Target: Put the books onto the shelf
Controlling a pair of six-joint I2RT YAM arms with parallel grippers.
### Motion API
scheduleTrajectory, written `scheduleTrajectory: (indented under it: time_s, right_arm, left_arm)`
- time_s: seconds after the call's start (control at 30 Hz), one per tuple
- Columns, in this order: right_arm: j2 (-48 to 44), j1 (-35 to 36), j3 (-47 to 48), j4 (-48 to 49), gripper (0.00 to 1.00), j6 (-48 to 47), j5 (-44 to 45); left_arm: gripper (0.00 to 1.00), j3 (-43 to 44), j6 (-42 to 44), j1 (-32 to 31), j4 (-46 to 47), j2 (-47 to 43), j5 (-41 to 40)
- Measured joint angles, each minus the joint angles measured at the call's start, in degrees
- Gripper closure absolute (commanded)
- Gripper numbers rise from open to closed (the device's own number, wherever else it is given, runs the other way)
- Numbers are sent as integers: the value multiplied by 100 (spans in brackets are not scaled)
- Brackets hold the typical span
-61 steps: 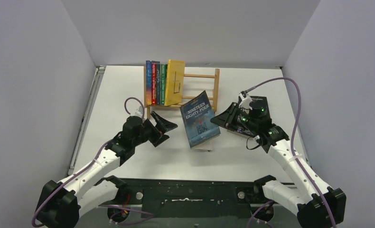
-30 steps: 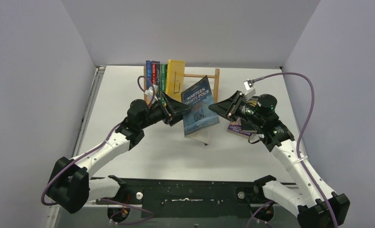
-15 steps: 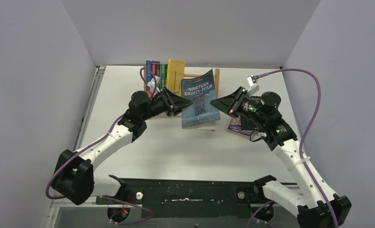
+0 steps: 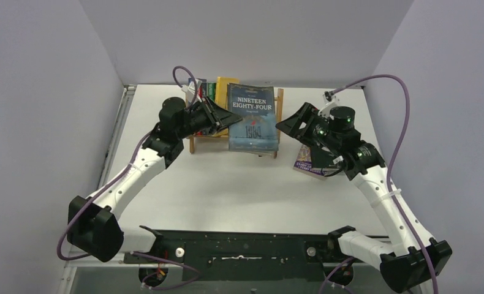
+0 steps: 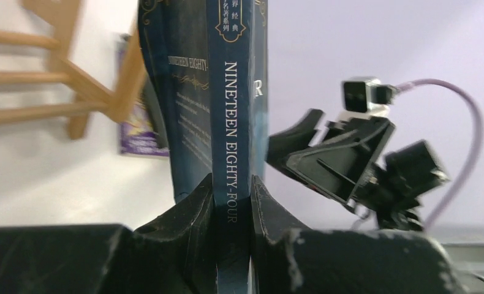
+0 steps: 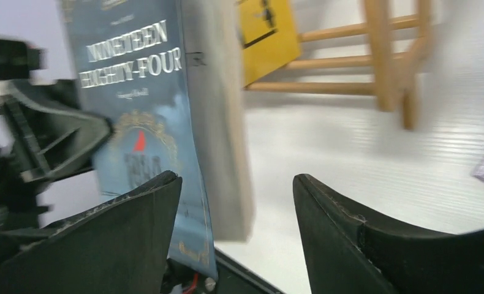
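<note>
A dark blue book (image 4: 253, 116), titled Nineteen Eighty-Four, hangs upright in front of the wooden shelf (image 4: 280, 103). My left gripper (image 4: 226, 119) is shut on its spine (image 5: 230, 122), with one finger on each side in the left wrist view. To the book's right, my right gripper (image 4: 287, 126) stands open, its fingers (image 6: 135, 220) wide apart around the book's lower page edge (image 6: 218, 122) without pressing on it. A yellow book (image 4: 224, 83) leans on the shelf behind; other books there are mostly hidden by my left arm. A purple book (image 4: 304, 164) lies flat on the table.
The shelf's right half shows bare slats (image 6: 325, 58) beside the yellow book (image 6: 267, 37). The purple book (image 5: 138, 131) lies just right of the shelf's end frame, under my right arm. Grey walls enclose the white table (image 4: 227, 190) on three sides.
The left gripper closed on the book's spine and lifted it up and back toward the shelf. The right gripper opened and released it. The book now stands straighter.
</note>
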Motion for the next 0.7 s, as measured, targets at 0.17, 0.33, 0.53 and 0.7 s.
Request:
scheduleTrajectory:
  time_s: [0.17,0.33,0.53,0.7]
  right_arm:
    - [166,-81,420,-828,30,-651,831]
    - [186,-168,498,-1172,30,-1025,1327]
    - [334,-470,549,-1416,30,-1233,1515]
    - [380,-693,551,-1572,30,-1296,1543]
  left_arm:
    - [100,929,1528,179,-1668,-9,-732]
    - [100,1727,2758,205,-2334,164,-1443]
    - [100,2354,3853,131,-2345,955,-2039]
    - [100,2968,4513,48,-2347,2022,-2380]
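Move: The left hand holds the Nineteen Eighty-Four book by its spine. The free slot on the shelf lies about 18 cm ahead of this hand, 2 cm left and 15 cm below; the yellow book stands 3 cm left of the slot, the shelf's right post some 17 cm right of it. From the empty right hand, the Moon and Sixpence book lies roughly 15 cm ahead, 20 cm right and 28 cm below, with the purple book about 10 cm ahead and 14 cm right, just as low. The left hand keeps its pinch on the Nineteen Eighty-Four spine and carries the book some 14 cm forward towards the free slot, drifting left and rising slightly before it sinks, while the wrist rolls and swings nearly 50 degrees so the fingers dip from level to slanting down. The right hand, already open and clear of that book, backs off about 9 cm to its right and sinks 5 cm, with some forward travel, towards the Moon and Sixpence book. ##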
